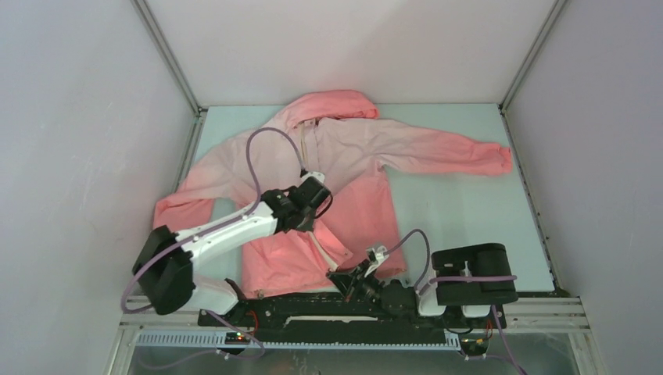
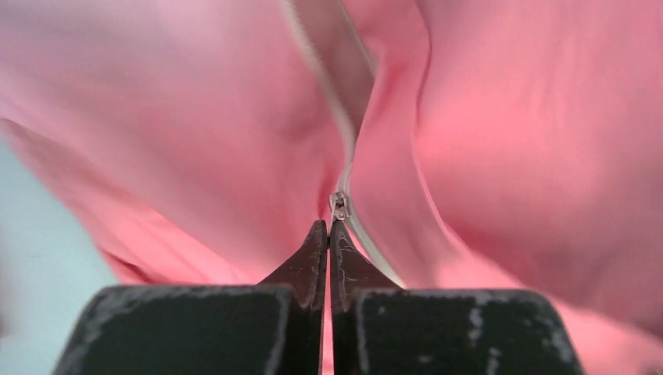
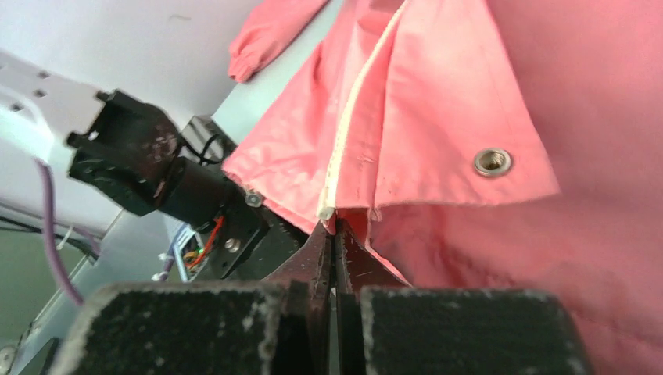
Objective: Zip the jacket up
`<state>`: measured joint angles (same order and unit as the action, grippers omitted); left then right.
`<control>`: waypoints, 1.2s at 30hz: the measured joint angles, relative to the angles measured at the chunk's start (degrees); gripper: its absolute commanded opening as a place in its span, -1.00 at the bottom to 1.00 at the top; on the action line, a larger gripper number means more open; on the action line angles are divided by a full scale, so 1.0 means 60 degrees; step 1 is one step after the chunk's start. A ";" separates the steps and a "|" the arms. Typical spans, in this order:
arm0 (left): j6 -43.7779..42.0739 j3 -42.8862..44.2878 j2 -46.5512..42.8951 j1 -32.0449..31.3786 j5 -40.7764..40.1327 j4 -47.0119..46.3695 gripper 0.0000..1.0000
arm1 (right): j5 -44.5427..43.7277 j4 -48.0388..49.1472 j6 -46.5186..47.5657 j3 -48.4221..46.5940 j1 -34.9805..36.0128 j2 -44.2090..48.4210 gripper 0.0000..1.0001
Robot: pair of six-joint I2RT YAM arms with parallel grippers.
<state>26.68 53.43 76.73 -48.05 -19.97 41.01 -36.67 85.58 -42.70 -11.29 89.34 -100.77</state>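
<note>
The pink jacket (image 1: 367,156) lies spread on the table, hood at the far end and hem towards the arms. Its whitish zipper (image 2: 332,101) gapes open above the slider and is joined below it. My left gripper (image 2: 328,228) is shut on the small metal zipper pull (image 2: 338,206); in the top view it (image 1: 312,223) sits over the middle of the jacket's front. My right gripper (image 3: 335,226) is shut on the jacket's hem at the zipper's bottom end (image 3: 327,209); in the top view it (image 1: 338,275) is at the near edge.
The pale table (image 1: 469,219) shows to the right of the jacket, below the outstretched sleeve (image 1: 461,152). Grey walls close in the far, left and right sides. A metal snap (image 3: 493,162) sits on the hem flap. The left arm's black base (image 3: 148,168) stands to the left of my right gripper.
</note>
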 measured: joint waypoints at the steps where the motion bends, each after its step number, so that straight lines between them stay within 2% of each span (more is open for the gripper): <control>1: -0.0095 0.0244 0.0313 0.0186 -0.0382 -0.0025 -1.00 | -0.0102 0.0000 0.0237 -0.0004 0.0164 0.0095 -1.00; 7: -0.1359 0.1435 0.1865 0.0823 -0.2211 -0.0386 -1.00 | -0.0645 -0.0007 0.1526 -0.0157 0.1049 0.0637 -1.00; 12: -0.2983 0.2266 0.2922 0.1851 -0.2885 -0.1749 -1.00 | -0.0816 -0.0026 0.2069 -0.0211 0.1304 0.0637 -1.00; 19: -0.5475 0.3821 0.4346 0.3410 -0.2827 -0.4335 -1.00 | -0.0882 -0.0022 0.2339 -0.0244 0.1406 0.0637 -1.00; 26: -0.7471 0.6182 0.6874 0.4368 -0.2463 -0.6331 -1.00 | -0.0783 -0.0022 0.2412 -0.0266 0.1406 0.0637 -1.00; 29: -0.8007 0.7828 0.8240 0.4768 -0.2058 -0.6455 -1.00 | -0.0790 -0.0022 0.2408 -0.0266 0.1402 0.0637 -1.00; 34: -0.8757 1.2025 1.1001 0.5162 -0.1668 -0.6200 -1.00 | -0.0776 -0.0018 0.2186 -0.0200 0.1395 0.0637 -1.00; 36: -0.8990 1.3198 1.1715 0.5246 -0.1650 -0.6087 -1.00 | -0.1071 -0.0011 0.2113 -0.0098 0.1242 0.0637 -1.00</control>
<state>-27.27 132.62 147.02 -16.58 -29.87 4.49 -43.09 85.52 -30.02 -11.88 96.79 -96.95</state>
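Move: The zip's top end at the collar lies about 42 cm ahead of the left hand, 3 cm to its left and some 4 cm lower; the left fingers already hold the zip pull. The hood is about 49 cm ahead and 6 cm right, and the zip's bottom end 13 cm back and 6 cm right. The right hand already grips that bottom end; the collar lies about 55 cm ahead and 11 cm left of it. Left hand draws the pinched pull about 47 cm forward to the collar as right, gripping zip's bottom, eases back. ##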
